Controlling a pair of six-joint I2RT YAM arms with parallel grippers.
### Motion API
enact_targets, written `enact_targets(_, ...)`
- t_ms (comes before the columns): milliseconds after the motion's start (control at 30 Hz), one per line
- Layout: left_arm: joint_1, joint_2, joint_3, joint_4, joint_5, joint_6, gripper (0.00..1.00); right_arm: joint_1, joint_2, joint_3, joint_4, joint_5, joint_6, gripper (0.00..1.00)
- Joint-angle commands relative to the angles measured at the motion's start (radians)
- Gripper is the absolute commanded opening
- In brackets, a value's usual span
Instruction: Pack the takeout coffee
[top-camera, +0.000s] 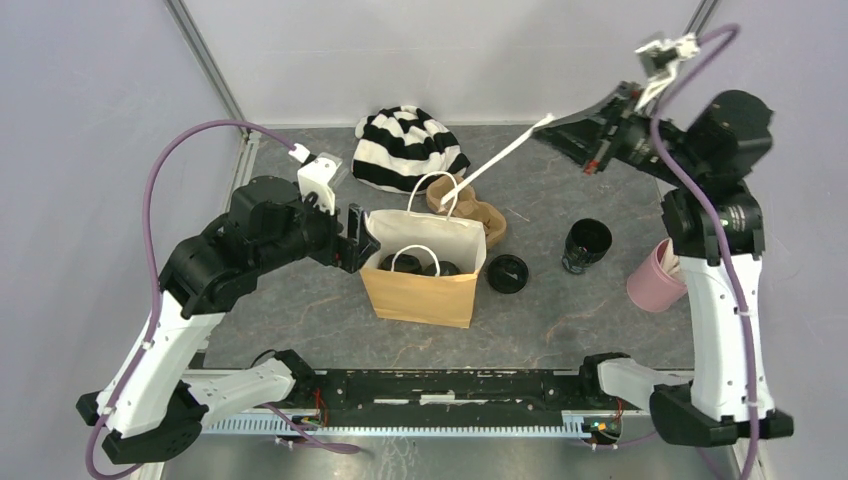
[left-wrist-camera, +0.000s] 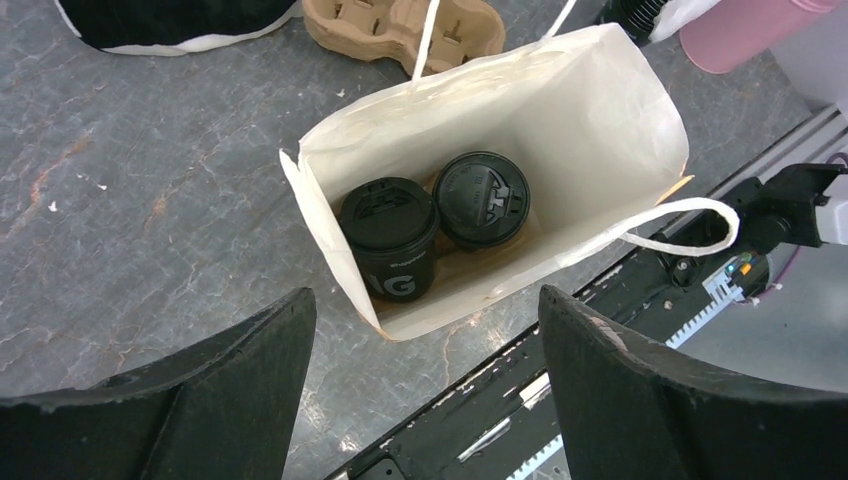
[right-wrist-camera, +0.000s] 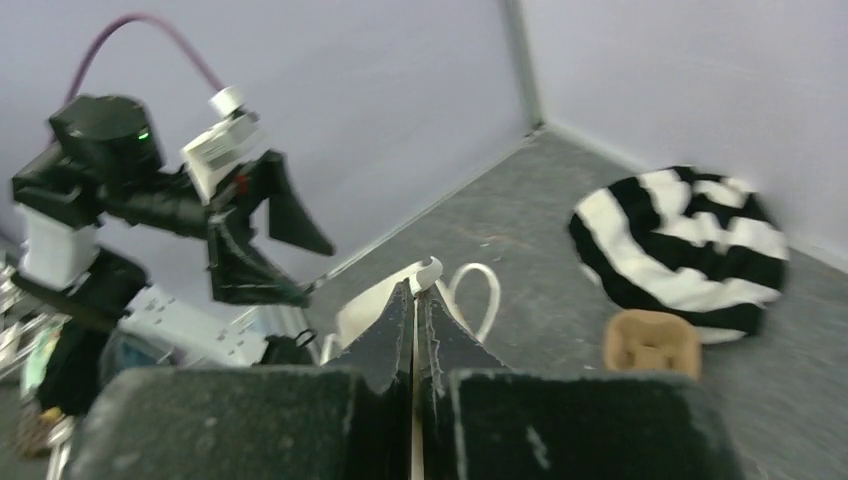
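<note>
Two black takeout coffee cups with flat black lids (left-wrist-camera: 390, 235) (left-wrist-camera: 482, 198) stand side by side inside the open brown paper bag (top-camera: 425, 290), white-lined (left-wrist-camera: 610, 110). My left gripper (left-wrist-camera: 425, 292) hovers open above the bag's left rim, nothing between its fingers (top-camera: 355, 238). My right gripper (top-camera: 545, 132) is raised at the back right. It is shut on a long white straw. In the right wrist view the straw pokes out past the shut gripper (right-wrist-camera: 415, 288).
A brown cardboard carrier (top-camera: 482, 215) lies behind the bag, with a black-and-white striped hat (top-camera: 408, 147) beyond it. Right of the bag are a loose black lid (top-camera: 507, 273), an open black cup (top-camera: 586, 243) and a pink cup (top-camera: 655, 275).
</note>
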Motion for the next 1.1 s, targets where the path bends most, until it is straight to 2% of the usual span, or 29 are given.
enact_targets(0, -0.007, -0.004, 0.04, 0.037, -0.041, -0.035, 0.87, 0.22, 0.053, 0.094, -0.124, 0.183, -0.123, 0.0)
enact_targets(167, -0.007, -0.013, 0.071, 0.008, -0.082, -0.042, 0.87, 0.552, 0.146, 0.144, -0.218, 0.522, -0.288, 0.0)
enact_targets(267, -0.007, -0.015, 0.085, -0.008, -0.1, -0.045, 0.87, 0.722, 0.229, 0.235, -0.296, 0.748, -0.399, 0.0)
enact_targets(333, -0.007, -0.018, 0.09, -0.016, -0.108, -0.049, 0.87, 0.787, 0.299, 0.325, -0.361, 0.876, -0.456, 0.0)
enact_targets(433, -0.007, -0.021, 0.093, -0.021, -0.114, -0.049, 0.87, 0.846, 0.39, 0.444, -0.442, 0.981, -0.52, 0.0)
enact_targets(633, -0.007, -0.014, 0.092, -0.031, -0.12, -0.033, 0.87, 0.909, 0.437, 0.453, -0.527, 1.111, -0.612, 0.0)
enact_targets(833, -0.007, -0.003, 0.083, -0.026, -0.121, -0.012, 0.87, 0.933, 0.442, 0.367, -0.514, 1.1, -0.628, 0.0)
enact_targets(1067, -0.007, 0.008, 0.082, -0.021, -0.125, 0.01, 0.87, 0.967, 0.455, 0.246, -0.405, 1.111, -0.65, 0.0)
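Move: The paper bag with two black cups in it stands about 18 cm to the left of the right hand, some 3 cm nearer the base, its middle about 42 cm below. From the same hand, the cardboard cup holder lies 14 cm ahead and 10 cm left, and the loose black lid some 2 cm ahead and 1 cm left, both about 51 cm down. From the left hand, the bag's middle is 10 cm right, 3 cm ahead and 25 cm below. Still pinching the white straw in shut fingers, the right hand swings about 17 cm left to the bag's far side, sinking as it goes, then drops nearly straight down to end some 15 cm lower, its wrist rolling about 45 degrees so that the level fingers tip down and bring the straw's hanging end to the bag's mouth. The left hand stays open beside the bag, easing a couple of centimetres left and up, clear of the rim. ##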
